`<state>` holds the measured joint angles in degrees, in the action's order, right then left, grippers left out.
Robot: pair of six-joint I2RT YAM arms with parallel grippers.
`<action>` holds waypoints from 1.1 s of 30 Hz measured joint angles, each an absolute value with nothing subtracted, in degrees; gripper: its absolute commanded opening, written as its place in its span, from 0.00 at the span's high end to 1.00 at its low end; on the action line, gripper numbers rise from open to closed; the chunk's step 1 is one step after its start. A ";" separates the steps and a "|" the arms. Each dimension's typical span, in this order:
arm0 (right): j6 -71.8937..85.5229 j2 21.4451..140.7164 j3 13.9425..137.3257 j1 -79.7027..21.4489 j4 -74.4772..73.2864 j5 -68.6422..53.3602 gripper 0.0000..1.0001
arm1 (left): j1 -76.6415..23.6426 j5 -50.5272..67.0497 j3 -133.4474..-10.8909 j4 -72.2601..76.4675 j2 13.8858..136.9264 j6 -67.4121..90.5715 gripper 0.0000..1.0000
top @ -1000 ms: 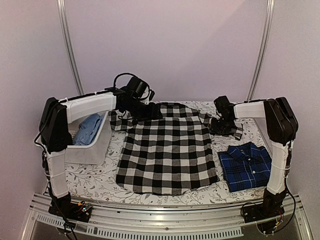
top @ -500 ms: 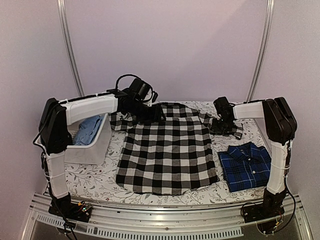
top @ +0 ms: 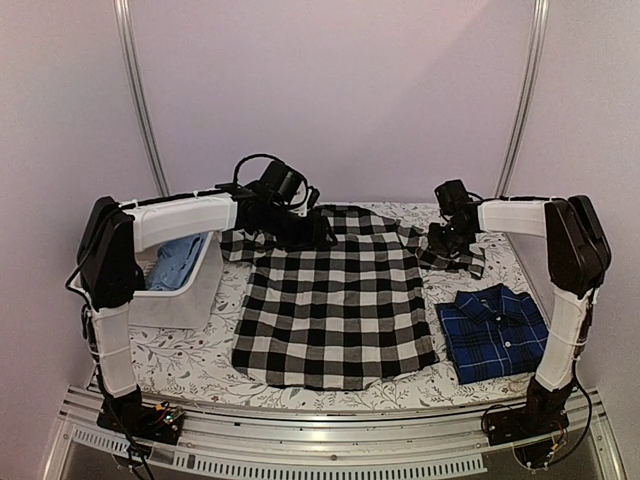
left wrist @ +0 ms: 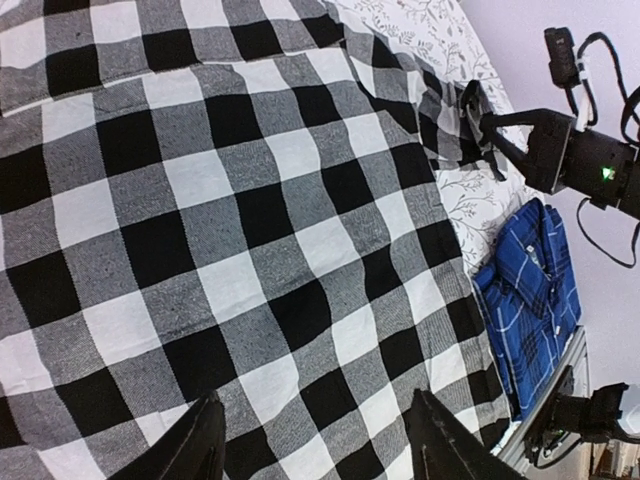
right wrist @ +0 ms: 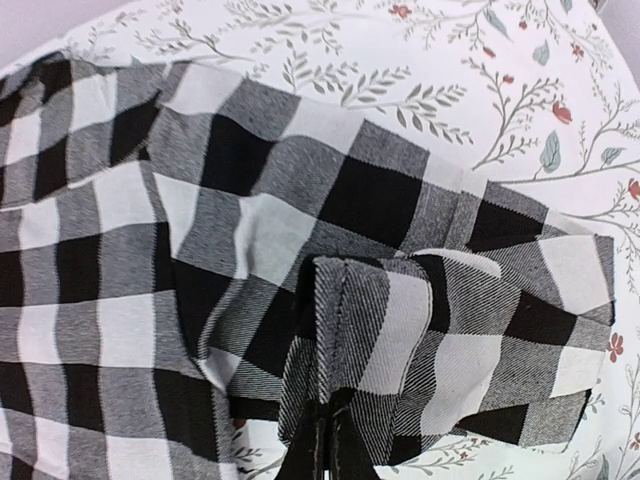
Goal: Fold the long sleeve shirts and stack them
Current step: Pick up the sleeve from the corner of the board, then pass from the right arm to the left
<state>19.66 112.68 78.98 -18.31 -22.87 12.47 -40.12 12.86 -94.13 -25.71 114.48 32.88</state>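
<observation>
The black-and-white check long sleeve shirt point(top: 335, 300) lies spread flat across the middle of the table. Its right sleeve point(top: 462, 258) is bunched at the far right. My right gripper point(top: 447, 243) is shut on a fold of that sleeve's cuff point(right wrist: 400, 320), and in the right wrist view the gripper point(right wrist: 330, 445) has its jaws pressed together around the cloth. My left gripper point(top: 305, 230) hovers open over the shirt's upper left. In the left wrist view that gripper point(left wrist: 312, 420) has only check cloth point(left wrist: 250, 230) beneath it. The navy plaid shirt point(top: 492, 332) lies folded at the near right.
A white bin point(top: 190, 290) holding light blue cloth point(top: 178, 258) stands at the left edge, under my left arm. The table wears a floral cover point(top: 190, 360). Two metal frame posts point(top: 140, 90) rise behind the table.
My right gripper has shut on the check shirt's right sleeve and risen slightly with it. My left gripper has slid a little to the right over the shirt, still open.
</observation>
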 measured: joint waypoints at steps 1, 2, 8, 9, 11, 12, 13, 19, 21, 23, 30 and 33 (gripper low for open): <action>19.64 111.61 78.91 -18.31 -22.85 12.08 1.00 | -40.12 13.13 -93.89 -25.50 114.32 33.10 0.38; 19.57 110.52 78.83 -18.31 -22.70 11.62 1.00 | -40.14 13.69 -93.25 -24.88 113.93 33.54 0.38; 18.85 103.55 77.67 -19.14 -21.82 7.73 1.00 | -40.14 16.56 -92.82 -21.63 113.25 35.99 0.38; 18.59 102.50 77.47 -19.92 -21.69 7.01 1.00 | -40.14 17.23 -92.82 -20.84 113.14 36.53 0.38; 18.37 101.06 77.17 -21.12 -21.28 5.96 1.00 | -40.14 18.35 -92.82 -19.35 112.99 37.60 0.38; 18.28 100.27 77.10 -22.11 -21.17 5.08 1.00 | -40.14 19.11 -92.82 -18.39 112.95 38.17 0.38; 18.22 99.68 77.01 -23.03 -20.97 4.45 1.00 | -40.14 19.79 -92.82 -17.54 112.95 38.79 0.38; 18.13 97.43 76.18 -28.91 -18.76 -0.51 1.00 | -40.14 23.00 -91.07 -12.58 112.84 41.74 0.36; 18.20 97.08 75.59 -30.41 -17.76 -2.28 1.00 | -40.14 23.57 -89.95 -11.27 112.84 42.44 0.35; 18.41 96.82 74.63 -31.59 -16.47 -4.14 1.00 | -40.14 23.86 -88.33 -9.72 112.81 43.55 0.34; 19.97 96.53 69.84 -32.95 -11.92 -9.67 1.00 | -40.14 25.04 -83.35 -4.08 112.27 47.40 0.33; 20.38 96.53 68.79 -33.12 -10.79 -10.79 1.00 | -40.18 25.80 -83.15 -0.73 112.27 49.21 0.32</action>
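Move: Some 29 cm to the left and 10 cm back from the right hand lies the middle of the shirt body, about 5 cm lower. The right fingers are shut on the checked sleeve; its cuff is about 8 cm to their right and 2 cm back, and the folded blue shirt is about 20 cm back, 8 cm right. From the left hand, the shirt body's middle is about 13 cm below, 2 cm back and 2 cm right; the pinched sleeve is about 30 cm right, 7 cm ahead, 9 cm lower. Keeping its pinch on the sleeve, the right hand lifts first, then sweeps about 17 cm left and 9 cm back over the shirt body's right side, ending some 9 cm higher after a slight late dip and turned roughly 30 degrees counter-clockwise, its left side rising. The open left hand bobs up and down while easing 4 cm right towards it, its left side rolling down some 20 degrees. ##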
